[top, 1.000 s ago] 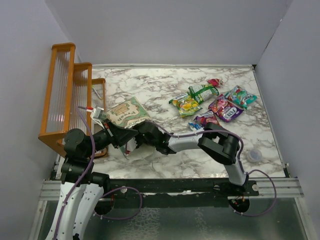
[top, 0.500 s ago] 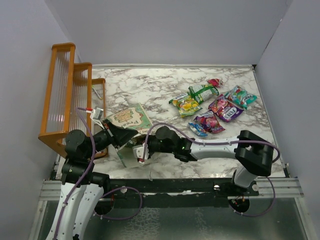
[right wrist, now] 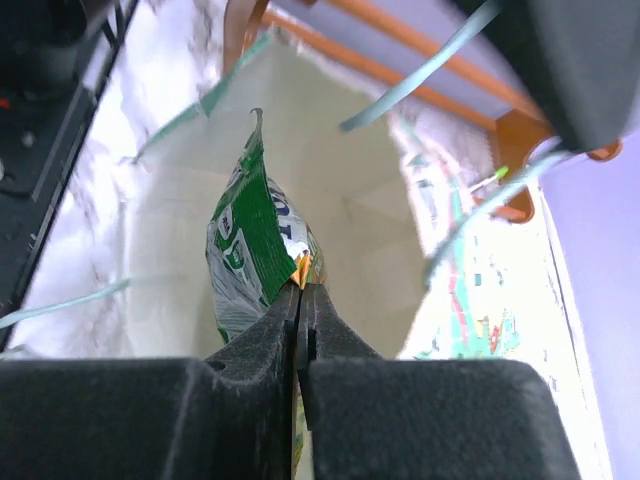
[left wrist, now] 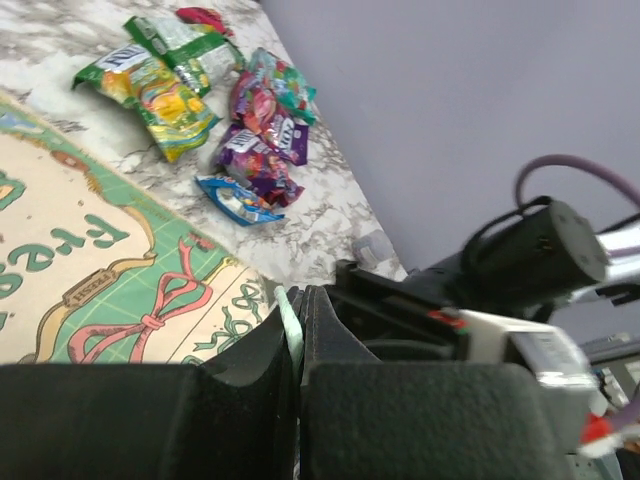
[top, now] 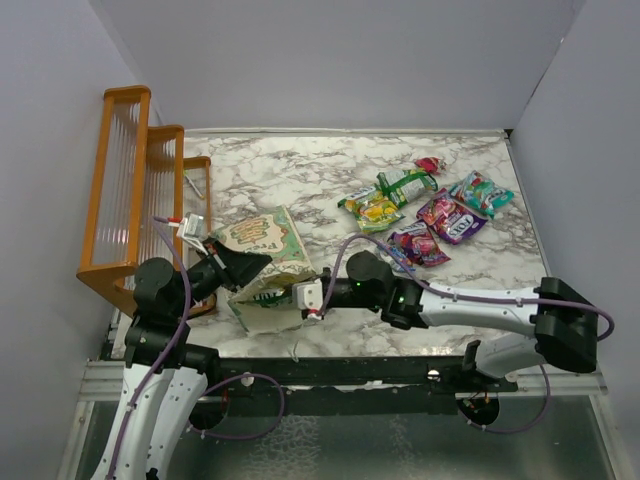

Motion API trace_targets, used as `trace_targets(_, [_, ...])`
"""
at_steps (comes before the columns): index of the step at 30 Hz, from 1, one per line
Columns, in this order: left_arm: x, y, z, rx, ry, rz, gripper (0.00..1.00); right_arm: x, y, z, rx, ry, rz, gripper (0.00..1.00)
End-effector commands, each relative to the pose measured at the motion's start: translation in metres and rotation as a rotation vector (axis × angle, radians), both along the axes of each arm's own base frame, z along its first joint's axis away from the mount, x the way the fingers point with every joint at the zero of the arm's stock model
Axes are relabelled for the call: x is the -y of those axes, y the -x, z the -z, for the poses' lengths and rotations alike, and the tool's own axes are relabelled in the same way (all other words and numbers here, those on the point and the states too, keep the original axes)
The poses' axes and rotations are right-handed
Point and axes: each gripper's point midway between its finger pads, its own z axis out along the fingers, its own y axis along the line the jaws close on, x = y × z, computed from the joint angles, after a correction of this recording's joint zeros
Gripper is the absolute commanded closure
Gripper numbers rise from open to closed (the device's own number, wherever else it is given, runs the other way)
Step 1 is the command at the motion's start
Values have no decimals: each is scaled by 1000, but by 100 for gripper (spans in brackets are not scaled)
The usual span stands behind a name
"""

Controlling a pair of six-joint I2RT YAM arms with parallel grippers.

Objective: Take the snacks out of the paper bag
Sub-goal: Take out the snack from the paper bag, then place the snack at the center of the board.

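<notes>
The paper bag [top: 268, 240] lies on its side on the marble table, mint green with a cream printed panel [left wrist: 80, 270], its mouth facing the near edge. My left gripper [top: 243, 268] is shut on the bag's upper rim, and the mint edge shows pinched between the fingers [left wrist: 290, 325]. My right gripper [right wrist: 300, 290] is at the bag's mouth [top: 288, 294], shut on a green and silver snack packet [right wrist: 248, 250] with the white inside of the bag behind it. Several other snacks [top: 420, 205] lie loose at the back right of the table.
An orange wooden rack [top: 130, 190] stands against the left wall, just beyond the bag. A small translucent disc [top: 511, 310] lies near the right front. The right arm [top: 470, 305] stretches low across the front of the table.
The right gripper has drawn back rightward from deep in the bag to its mouth, with the green packet in it. The bag's mouth has lifted and spread; the left grip has stayed put.
</notes>
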Motion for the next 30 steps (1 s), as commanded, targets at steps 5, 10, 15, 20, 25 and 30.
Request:
trace_targets(5, [-29,-19,16,-99,-34,-243,100,21,39,-83,-125,-187,-96,99])
trace_targets(10, [-33,-22,13,-103,-30,-272,100,46,55,-110,-158,-227,-119,99])
trace_targets(15, [-40,-25,16,-117,-50,-315,100,79,54,-143,-169,-286,-36,99])
trace_targets(20, [-46,-25,17,-113,-74,-348,100,116,31,-159,-145,-290,167,99])
trace_targets(25, [-47,-24,18,-116,-89,-352,100,143,-13,-148,-102,-247,456,99])
trace_targets(30, [-47,-22,18,-121,-95,-342,100,145,-59,-109,-41,-119,690,99])
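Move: The right hand has the green snack already pinched, its body still in the mouth of the paper bag, whose middle is about 8 cm ahead and 8 cm to the left. The nearest laid-out snack, the purple snack, lies some 27 cm to this hand's right, 10 cm ahead and 15 cm below; the yellow snack is about 17 cm right and 17 cm ahead. From the left hand, the paper bag's middle is 3 cm left and 13 cm below; the purple snack is about 33 cm right, 2 cm ahead. Up and to the right, drawing back about 5 cm at first, the right hand pulls the pinched green snack out of the bag mouth, some 15 cm up and 12 cm across; late on it levels, swings forward again and turns roughly 25 degrees clockwise. The left hand keeps its pinch on the bag rim, easing about 5 cm left and forward, slightly down, while turning counter-clockwise. ##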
